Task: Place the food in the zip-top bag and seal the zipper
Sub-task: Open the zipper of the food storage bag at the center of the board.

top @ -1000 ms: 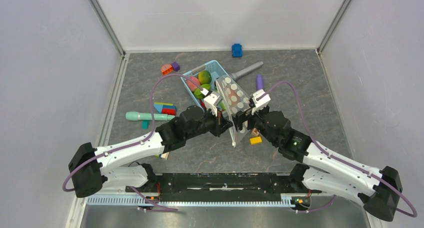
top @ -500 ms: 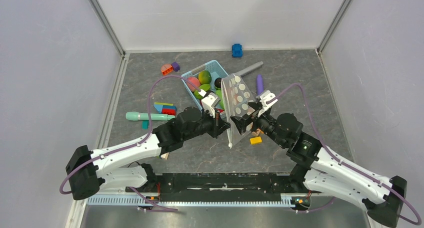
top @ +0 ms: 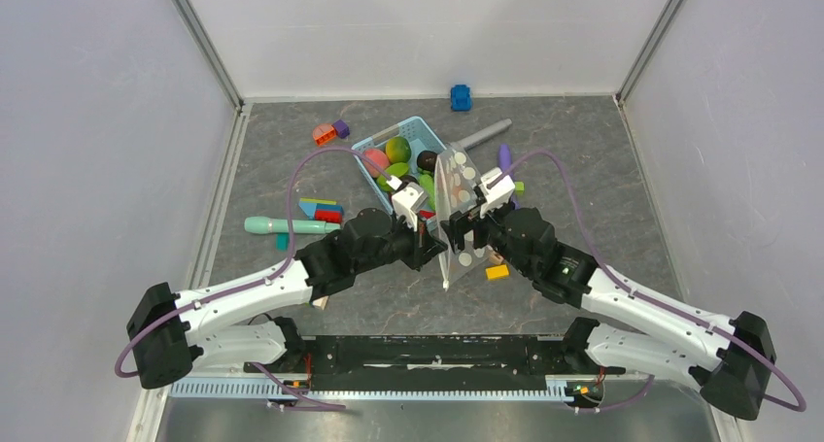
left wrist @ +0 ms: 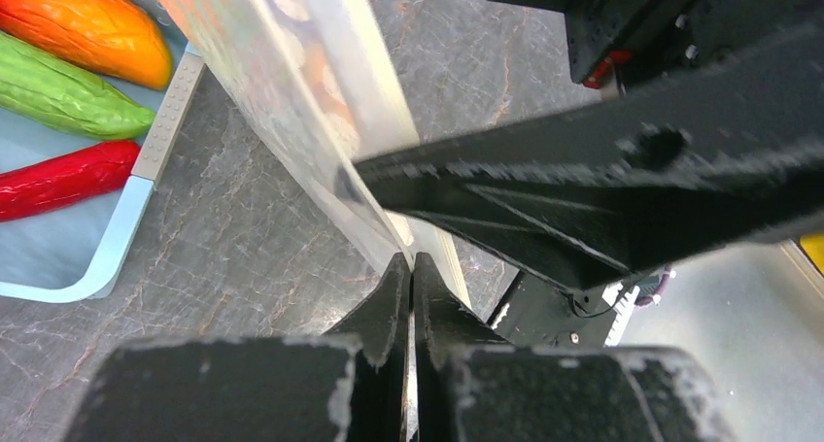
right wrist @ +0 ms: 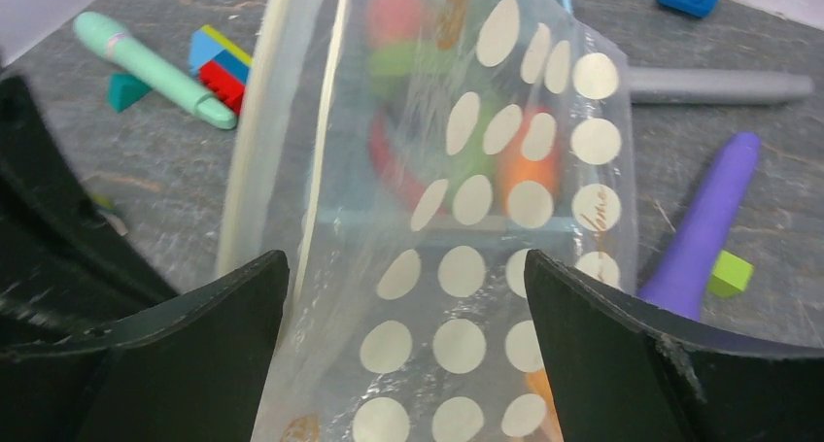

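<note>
The zip-top bag [top: 454, 185], clear with white dots, hangs nearly edge-on between both arms. My left gripper [left wrist: 410, 267] is shut on the bag's left edge; in the overhead view it [top: 437, 246] sits just left of the bag. My right gripper [right wrist: 406, 267] is open, and the dotted bag [right wrist: 486, 267] fills the gap between its fingers. The pale zipper [right wrist: 255, 141] runs up the bag's left edge. The food lies in the blue basket [top: 413, 124]: pink [top: 375, 160], green [top: 396, 149], dark brown [top: 425, 159], and orange [left wrist: 83, 24], green [left wrist: 58, 97] and red [left wrist: 58, 180] pieces.
A purple stick [right wrist: 704, 219] and a grey marker [top: 483, 131] lie right of the basket. A mint pen [top: 282, 225] and coloured blocks [top: 321, 210] sit to the left. A yellow block [top: 497, 272] lies under the right wrist, and a blue toy car [top: 461, 97] is at the back wall.
The bag still hangs at much the same angle. The right gripper drew back to the right, then came in again round the bag, staying open. The left grip held.
</note>
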Controlling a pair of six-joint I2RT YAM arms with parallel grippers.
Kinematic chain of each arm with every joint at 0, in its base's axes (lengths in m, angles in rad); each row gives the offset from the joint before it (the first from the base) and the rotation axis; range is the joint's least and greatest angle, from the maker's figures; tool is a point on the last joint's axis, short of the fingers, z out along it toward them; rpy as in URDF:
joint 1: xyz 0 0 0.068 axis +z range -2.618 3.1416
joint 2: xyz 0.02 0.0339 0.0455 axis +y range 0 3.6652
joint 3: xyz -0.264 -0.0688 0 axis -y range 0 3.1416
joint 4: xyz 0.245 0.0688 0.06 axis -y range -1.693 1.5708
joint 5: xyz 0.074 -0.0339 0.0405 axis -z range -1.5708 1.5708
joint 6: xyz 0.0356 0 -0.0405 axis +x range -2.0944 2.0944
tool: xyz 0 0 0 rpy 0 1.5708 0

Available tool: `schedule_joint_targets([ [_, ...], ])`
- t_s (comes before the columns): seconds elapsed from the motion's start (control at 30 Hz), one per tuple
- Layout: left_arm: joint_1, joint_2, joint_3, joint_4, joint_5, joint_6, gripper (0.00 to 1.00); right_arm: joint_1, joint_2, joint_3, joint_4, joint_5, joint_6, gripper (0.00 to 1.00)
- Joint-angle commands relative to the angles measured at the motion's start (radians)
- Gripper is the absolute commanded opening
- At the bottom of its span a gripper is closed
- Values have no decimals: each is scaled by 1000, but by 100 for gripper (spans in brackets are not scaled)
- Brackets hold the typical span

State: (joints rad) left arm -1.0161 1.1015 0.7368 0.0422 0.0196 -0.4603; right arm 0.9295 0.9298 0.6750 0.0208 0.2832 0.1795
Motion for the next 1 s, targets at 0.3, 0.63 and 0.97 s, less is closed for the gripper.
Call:
schedule_joint_targets([
  [0.3, -1, -20, 23, -6, -71, 13, 2, 7, 165, 162, -58, 123, 157, 60],
  [0.63, 0, -252, 64, -266, -402, -17, 2, 9, 161, 223, -42, -251, 122, 0],
  [0.97, 0, -614, 128, -610, -496, -134, 99, 83, 385, 407, 219, -654, 175, 0],
])
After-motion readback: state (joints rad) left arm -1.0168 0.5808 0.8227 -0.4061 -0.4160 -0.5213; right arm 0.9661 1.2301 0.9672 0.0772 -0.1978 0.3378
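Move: The bag's zipper edge is already shut in my left fingertips, with the produce basket about 17 cm ahead of that hand, 5 cm left and 17 cm below. For my open right hand the free stretch of zipper edge is about 2 cm ahead, 3 cm left and 1 cm down. From my right hand, the purple rod lies about 11 cm ahead, 12 cm right and 22 cm down. The yellow block is some 10 cm back, 8 cm right and equally low. I ease my right hand a couple of centimetres forward, then left, shutting its fingers to pinch the zipper edge beside my left grip. Then both hands sweep left: my left goes about 14 cm and climbs 10, turning some 25 degrees counter-clockwise and opening late to let the bag go. My right carries its pinched edge about 12 cm left, rising and drawing back as it turns the same way. ##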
